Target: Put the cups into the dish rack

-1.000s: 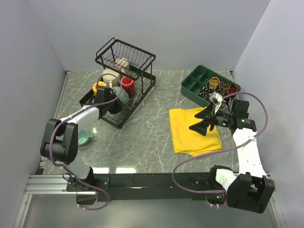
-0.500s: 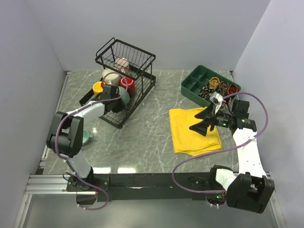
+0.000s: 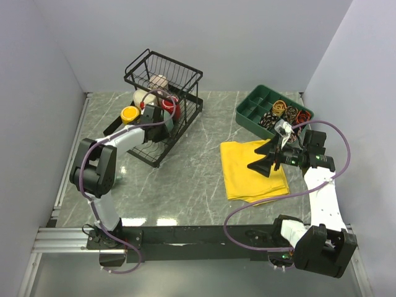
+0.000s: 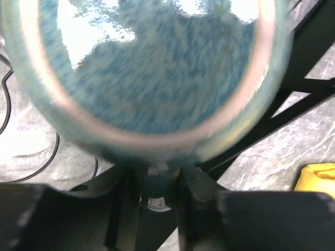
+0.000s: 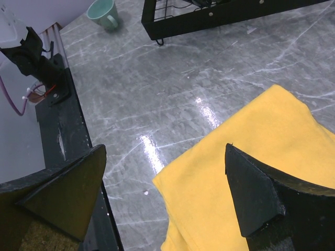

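My left gripper (image 3: 158, 126) reaches into the lower tier of the black wire dish rack (image 3: 185, 73). In the left wrist view the teal cup (image 4: 157, 78) fills the frame, mouth toward the camera, and the left gripper (image 4: 154, 180) is opening at its handle. A yellow cup (image 3: 130, 113), a cream cup (image 3: 143, 98) and a red cup (image 3: 168, 106) sit in the lower tier. A lilac-beige cup (image 3: 159, 83) lies in the upper basket. A green cup (image 5: 103, 11) stands on the table. My right gripper (image 3: 265, 157) hangs open over a yellow cloth (image 3: 250, 173).
A green compartmented tray (image 3: 260, 108) with small items stands at the back right. The yellow cloth (image 5: 251, 157) lies under the right gripper (image 5: 167, 172). The rack's base (image 5: 209, 21) shows in the right wrist view. Grey walls close in the back and both sides.
My left arm has carried the teal cup rightward and deeper into the rack's lower tier, uncovering the yellow cup. The right arm has not moved.
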`<state>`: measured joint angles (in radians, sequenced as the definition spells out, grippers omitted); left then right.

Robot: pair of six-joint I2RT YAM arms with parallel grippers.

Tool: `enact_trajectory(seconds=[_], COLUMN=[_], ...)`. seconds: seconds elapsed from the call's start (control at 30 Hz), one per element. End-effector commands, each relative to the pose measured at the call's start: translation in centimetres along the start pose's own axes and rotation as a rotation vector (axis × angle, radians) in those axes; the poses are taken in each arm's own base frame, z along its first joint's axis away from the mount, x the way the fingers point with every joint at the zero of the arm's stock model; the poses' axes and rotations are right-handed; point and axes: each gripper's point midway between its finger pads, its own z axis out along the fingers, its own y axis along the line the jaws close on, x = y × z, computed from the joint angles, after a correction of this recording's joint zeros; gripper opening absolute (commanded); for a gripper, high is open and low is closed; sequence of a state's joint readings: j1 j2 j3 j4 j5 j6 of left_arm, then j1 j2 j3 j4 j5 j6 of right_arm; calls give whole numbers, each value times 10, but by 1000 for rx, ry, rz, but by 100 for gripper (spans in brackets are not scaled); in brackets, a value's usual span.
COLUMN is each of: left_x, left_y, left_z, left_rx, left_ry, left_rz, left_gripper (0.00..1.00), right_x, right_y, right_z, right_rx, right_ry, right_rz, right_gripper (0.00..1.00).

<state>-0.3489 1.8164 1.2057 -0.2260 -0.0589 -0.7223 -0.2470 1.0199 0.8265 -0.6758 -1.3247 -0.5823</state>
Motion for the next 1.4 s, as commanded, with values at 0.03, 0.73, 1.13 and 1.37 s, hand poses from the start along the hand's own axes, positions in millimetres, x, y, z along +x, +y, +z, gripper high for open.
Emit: enact_trajectory(seconds=[0.03, 0.73, 1.13, 1.37], left_x=[-33, -41, -25, -13], left_y=[-26, -37, 12, 82], left_z=[-5, -70, -172, -228], left_rx=[42, 118, 104, 63], left_ry=[-94, -175, -308, -428], left_rz=[27, 81, 6, -195], left_gripper=[41, 71, 93, 99], right_x=[-17, -16, -14, -13], right_y=[3, 0, -7, -7], right_z=[-4, -8, -9, -9], right_rx=[-5, 11, 49, 48], right_ry=[-26, -22, -6, -4], right_rz=[-54, -53, -53, -48], right_gripper=[100, 100, 100, 100])
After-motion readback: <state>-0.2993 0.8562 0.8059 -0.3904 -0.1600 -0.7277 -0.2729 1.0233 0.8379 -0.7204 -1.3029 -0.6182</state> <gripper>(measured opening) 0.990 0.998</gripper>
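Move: The left fingers still hold the handle of the upside-down teal cup in the rack's lower tier. The cup's middle is about 5 cm ahead, roughly level in height. Beyond it, the red cup is some 10 cm ahead and 3 cm right of the hand; the cream cup is 11 cm ahead and 7 cm left. The mint cup on the table is about 17 cm back and 21 cm left. From the right hand, the teal cup lies roughly 24 cm forward, 34 cm left and 15 cm lower. The left fingers let go of the teal cup's handle, spreading to nearly wide open while the hand first eases a couple of centimetres forward and up. It then pulls away from the rack, climbing and drawing back, about 15 cm each, with a later swing to the left, as the wrist tips the fingers upward some 20 degrees. ##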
